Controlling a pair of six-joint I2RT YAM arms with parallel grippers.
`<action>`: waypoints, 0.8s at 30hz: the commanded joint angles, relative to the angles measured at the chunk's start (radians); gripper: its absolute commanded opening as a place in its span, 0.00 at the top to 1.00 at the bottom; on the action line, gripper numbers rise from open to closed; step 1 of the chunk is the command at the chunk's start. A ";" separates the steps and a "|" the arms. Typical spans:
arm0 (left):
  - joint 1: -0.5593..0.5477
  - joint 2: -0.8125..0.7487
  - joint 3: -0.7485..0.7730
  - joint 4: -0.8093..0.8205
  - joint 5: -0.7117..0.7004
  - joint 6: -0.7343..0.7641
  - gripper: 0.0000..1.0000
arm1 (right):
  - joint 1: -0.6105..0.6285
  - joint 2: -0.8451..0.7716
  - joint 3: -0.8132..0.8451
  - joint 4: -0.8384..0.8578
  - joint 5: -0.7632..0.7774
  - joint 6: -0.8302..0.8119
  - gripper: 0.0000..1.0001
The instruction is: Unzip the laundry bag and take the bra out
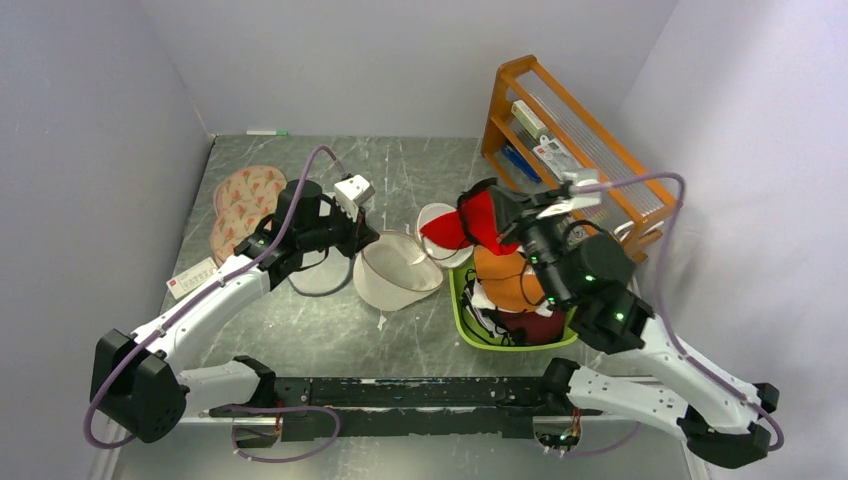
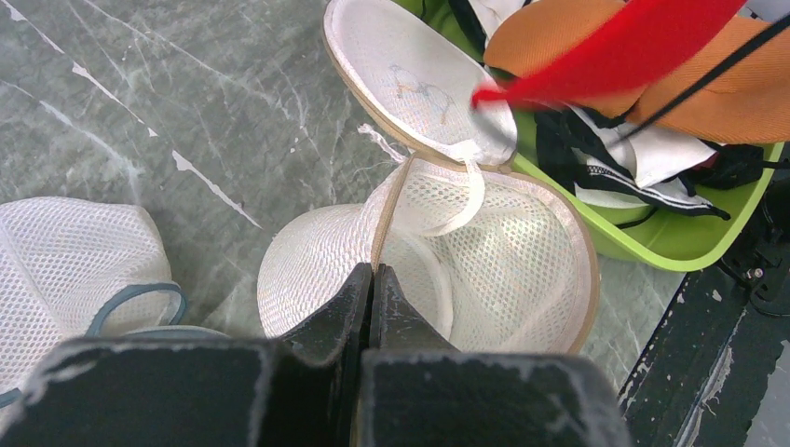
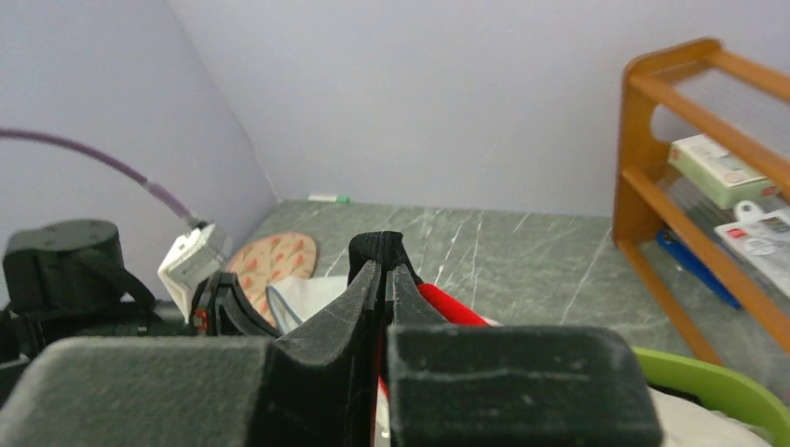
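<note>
The laundry bag (image 1: 398, 272) lies unzipped, its two cream mesh halves spread apart like a clamshell. In the left wrist view the near half (image 2: 494, 251) faces up, and the far half (image 2: 410, 79) leans against the green basket. My left gripper (image 2: 374, 272) is shut on the bag's tan rim. The red bra hangs in the air above the basket, outside the bag. My right gripper (image 3: 384, 265) is shut on its dark band, and red cloth (image 3: 452, 305) shows just beyond the fingers.
A lime-green basket (image 1: 465, 330) of clothes stands right of the bag. A white mesh bag with a grey ring (image 2: 74, 261) lies left of it, a pink patterned bag (image 1: 240, 200) farther back. A wooden rack (image 1: 560, 130) stands at the back right.
</note>
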 commanded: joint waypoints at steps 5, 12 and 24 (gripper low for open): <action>-0.006 -0.007 0.037 -0.009 -0.021 0.006 0.93 | -0.005 -0.172 0.006 -0.152 0.189 -0.002 1.00; -0.006 0.013 0.048 -0.034 -0.066 0.001 0.93 | -0.005 -0.191 -0.178 -0.111 0.386 0.073 1.00; -0.006 0.010 0.047 -0.036 -0.086 0.003 0.93 | -0.185 0.155 -0.454 -0.039 0.365 0.436 1.00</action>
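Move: The right hand, with the red bra in its shut fingers, is high up: the middle of the green bin lies about 11 cm to its right, level with it forward and back, and some 36 cm below. The orange bra in the bin is 8 cm right, straight ahead 0 cm, 31 cm down; the open laundry bag is 11 cm left and as far out, 35 cm down, its lid 7 cm ahead and 3 cm left, 34 cm down. From the left hand the bin's middle is about 26 cm right, 5 cm back and 15 cm below. The right hand keeps its pinch on the red bra's black band and swings it about 8 cm to the right, away from the laundry bag, still rising a touch before it turns over into a fast descent of some 23 cm into the space above the green bin, edging about 5 cm forward on the way down. As it sinks, the wrist turns roughly 30 degrees clockwise and tips the fingertips downward, while the left hand keeps holding the empty bag's rim almost in place. ##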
